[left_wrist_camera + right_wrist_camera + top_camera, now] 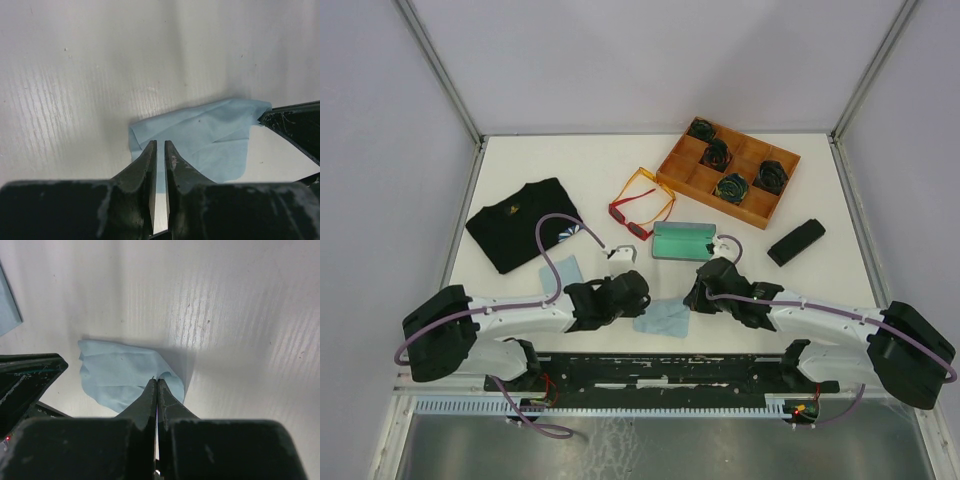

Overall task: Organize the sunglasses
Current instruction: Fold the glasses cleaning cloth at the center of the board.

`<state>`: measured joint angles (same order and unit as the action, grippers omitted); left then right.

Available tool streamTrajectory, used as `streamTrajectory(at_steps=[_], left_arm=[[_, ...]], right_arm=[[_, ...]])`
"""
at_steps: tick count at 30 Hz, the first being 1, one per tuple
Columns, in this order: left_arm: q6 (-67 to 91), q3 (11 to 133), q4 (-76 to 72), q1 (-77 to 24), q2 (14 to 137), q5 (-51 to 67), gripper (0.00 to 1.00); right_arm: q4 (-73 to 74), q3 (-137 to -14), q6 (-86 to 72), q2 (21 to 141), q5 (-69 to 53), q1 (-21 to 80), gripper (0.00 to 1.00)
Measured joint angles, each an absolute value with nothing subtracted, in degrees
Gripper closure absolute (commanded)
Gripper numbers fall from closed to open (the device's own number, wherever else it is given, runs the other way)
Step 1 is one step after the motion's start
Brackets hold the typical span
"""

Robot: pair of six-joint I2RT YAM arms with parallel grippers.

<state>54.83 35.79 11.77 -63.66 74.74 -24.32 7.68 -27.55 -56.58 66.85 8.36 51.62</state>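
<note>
One pair of red and orange-yellow sunglasses [647, 186] lies at mid-table, behind both grippers. An open green case [682, 240] lies just right of them. A light blue cloth [663, 318] lies between the grippers. My right gripper [696, 297] is shut on the cloth's edge [115, 372], which puckers at its tips [157, 381]. My left gripper [640, 290] is low over the cloth's other edge [200, 135], its jaws [160, 143] a narrow slit apart with nothing seen held between them.
A wooden compartment tray [692, 178] with dark rolled items stands at the back right. A shut black case [795, 242] lies at the right. A black T-shirt [525, 222] lies at the left. A second light blue cloth [563, 270] lies by the left arm.
</note>
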Motion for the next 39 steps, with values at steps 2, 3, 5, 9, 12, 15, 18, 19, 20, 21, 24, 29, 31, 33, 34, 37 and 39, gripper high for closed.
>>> streamTrajectory(at_steps=[2,3,5,9,12,15,18,19,20,21,24,29,31,33,34,37,39], left_arm=[[54.9,35.7,11.8,-64.1,74.8,-23.8,0.81],[55.1,35.7,11.8,-64.3,74.8,-23.6,0.8],[56.2,35.7,11.9,-64.9,75.1,-23.5,0.78],[59.1,35.4,11.9,-66.3,75.4,-23.5,0.72],[61.6,34.8,12.1,-67.4,75.4,-23.6,0.68],[63.2,34.3,12.1,-67.9,75.5,-23.6,0.66],[64.6,34.0,12.0,-68.0,76.0,-23.6,0.65],[65.1,34.0,12.0,-68.0,76.2,-23.6,0.64],[65.4,34.0,12.0,-68.0,76.3,-23.6,0.64],[65.8,33.9,12.1,-68.0,76.4,-23.6,0.64],[66.5,33.8,12.1,-68.0,76.4,-23.6,0.64],[66.6,33.7,12.1,-68.0,77.2,-23.5,0.64],[66.6,33.7,12.1,-68.0,77.9,-23.4,0.64],[66.6,33.7,12.1,-68.0,78.5,-23.4,0.63],[66.6,33.7,12.1,-68.1,78.7,-23.4,0.63],[66.6,33.7,11.9,-68.2,79.2,-23.4,0.62],[66.6,33.7,11.8,-68.3,79.3,-23.4,0.61]], right_arm=[[7.6,-27.6,-56.8,67.1,8.8,51.6,1.0],[7.5,-27.6,-56.8,67.3,9.0,51.6,1.0],[7.5,-27.6,-56.8,67.6,9.2,51.6,1.0],[7.4,-27.6,-56.8,67.6,9.3,51.6,1.0],[7.4,-27.6,-56.8,67.6,9.3,51.6,1.0],[7.3,-27.6,-56.9,67.6,9.3,51.6,1.0],[7.3,-27.6,-56.9,67.6,9.3,51.6,1.0],[7.3,-27.6,-57.0,67.6,9.3,51.6,1.0],[7.3,-27.6,-57.0,67.6,9.3,51.6,1.0],[7.3,-27.6,-57.0,67.6,9.3,51.6,1.0],[7.3,-27.6,-57.0,67.6,9.3,51.6,1.0],[7.3,-27.6,-57.0,67.6,9.3,51.6,1.0],[7.3,-27.6,-57.0,67.6,9.3,51.6,1.0],[7.3,-27.6,-57.0,67.6,9.3,51.6,1.0],[7.3,-27.6,-57.0,67.6,9.3,51.6,1.0],[7.3,-27.6,-57.0,67.6,9.3,51.6,1.0],[7.3,-27.6,-57.0,67.6,9.3,51.6,1.0]])
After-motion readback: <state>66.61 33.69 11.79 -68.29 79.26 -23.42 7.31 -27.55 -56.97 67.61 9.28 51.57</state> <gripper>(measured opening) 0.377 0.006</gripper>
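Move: The glasses cleaning cloth lies under the open left fingers, its middle about 3 cm back, 4 cm to the right and 4 cm below. The green case stands some 13 cm ahead and 8 cm to the right, the red sunglasses about 17 cm ahead and 2 cm left. From the right hand, closed at the cloth's far right corner, the cloth's middle is about 3 cm back, 5 cm left and 3 cm below. Left hand draws back some 3 cm, then sinks 3 cm over the cloth, fingers opening; right keeps its hold. ##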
